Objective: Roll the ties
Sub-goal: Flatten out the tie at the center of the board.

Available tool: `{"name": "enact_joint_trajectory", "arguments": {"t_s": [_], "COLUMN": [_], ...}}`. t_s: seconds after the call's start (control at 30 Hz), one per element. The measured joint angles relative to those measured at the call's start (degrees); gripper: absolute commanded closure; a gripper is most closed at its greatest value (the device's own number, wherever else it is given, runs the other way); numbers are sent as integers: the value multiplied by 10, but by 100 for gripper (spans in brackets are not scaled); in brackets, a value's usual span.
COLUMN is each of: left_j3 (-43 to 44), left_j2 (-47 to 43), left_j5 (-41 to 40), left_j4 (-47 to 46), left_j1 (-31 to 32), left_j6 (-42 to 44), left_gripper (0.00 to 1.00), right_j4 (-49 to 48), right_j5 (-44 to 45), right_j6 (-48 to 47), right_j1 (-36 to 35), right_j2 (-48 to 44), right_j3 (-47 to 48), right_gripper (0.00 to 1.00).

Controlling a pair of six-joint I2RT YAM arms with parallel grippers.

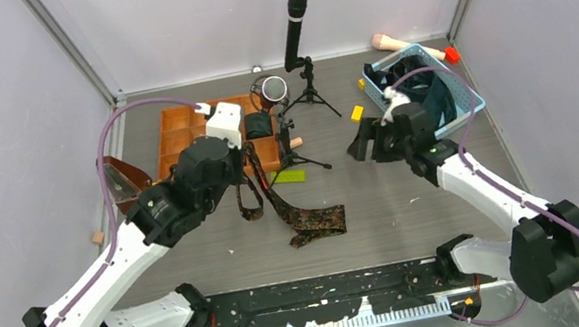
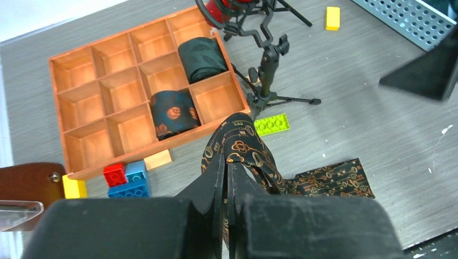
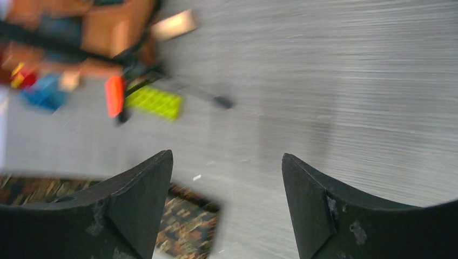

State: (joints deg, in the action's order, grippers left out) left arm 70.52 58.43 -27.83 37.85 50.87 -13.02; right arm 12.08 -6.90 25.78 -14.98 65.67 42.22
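Observation:
A dark tie with a gold key pattern [image 2: 243, 143] hangs from my left gripper [image 2: 227, 159], which is shut on its narrow part. Its wide end [image 1: 318, 223] lies on the grey table. Two rolled ties [image 2: 202, 58] [image 2: 173, 112] sit in separate compartments of the wooden tray [image 2: 54, 60]. My right gripper [image 3: 227, 162] hovers open above the table, right of the tie's wide end [image 3: 189, 221], with nothing between its fingers. More dark and teal ties [image 1: 434, 95] lie in the blue basket [image 1: 471, 104] behind the right arm.
Two black microphone tripods [image 1: 296, 38] [image 1: 274, 95] stand behind the tie, one with legs by the tray. A green brick plate [image 1: 289, 176] and a yellow brick [image 1: 357, 113] lie on the table. Red, blue and yellow bricks [image 2: 125, 178] sit by the tray's near edge.

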Motion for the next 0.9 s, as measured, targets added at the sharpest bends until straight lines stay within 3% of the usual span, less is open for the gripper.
{"name": "enact_joint_trajectory", "arguments": {"t_s": [0.2,0.4,0.7,0.9], "left_j3": [86,127,160,168], "left_j2": [60,103,120,125], "left_j5": [-30,-41,-48,-48], "left_j4": [59,105,130,135], "left_j1": [0,0,0,0], "left_j6": [7,17,28,30], "left_gripper": [100,100,100,100], "right_j4": [-141,-311,-509,-570], "right_j5": [-62,-54,67,150], "right_j6": [-27,-63,-158,-188], "right_j1": [-192,-287,-431,-465], "right_j2": [-8,-25,64,151], "right_j3": [-37,-103,-129,-119], "right_gripper": [21,21,22,25]}}
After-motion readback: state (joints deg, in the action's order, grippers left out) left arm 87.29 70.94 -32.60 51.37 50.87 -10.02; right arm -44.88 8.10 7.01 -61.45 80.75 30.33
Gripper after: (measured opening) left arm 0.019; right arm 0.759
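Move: The hanging stretch of the tie lies about 25 cm to the right hand's left, roughly 6 cm back and a few centimetres lower. The tie's flat tail rests 13 cm back, 12 cm left and 13 below that hand; the green brick lies 17 cm left and nearly level with it fore and aft, also on the table. From the left hand, holding the tie's upper end, the hanging stretch is some 5 cm back, 6 right and 18 below. The left hand keeps its pinch on the tie's upper end, easing about 2 cm forward and as much up. The open right hand sweeps some 24 cm left and 10 cm back towards the hanging stretch, first rising about 5 cm, then sinking 3 and edging forward. It swings counter-clockwise and tips up, each nearly 40 degrees, fingers still open by the tie; contact can't be made out. ##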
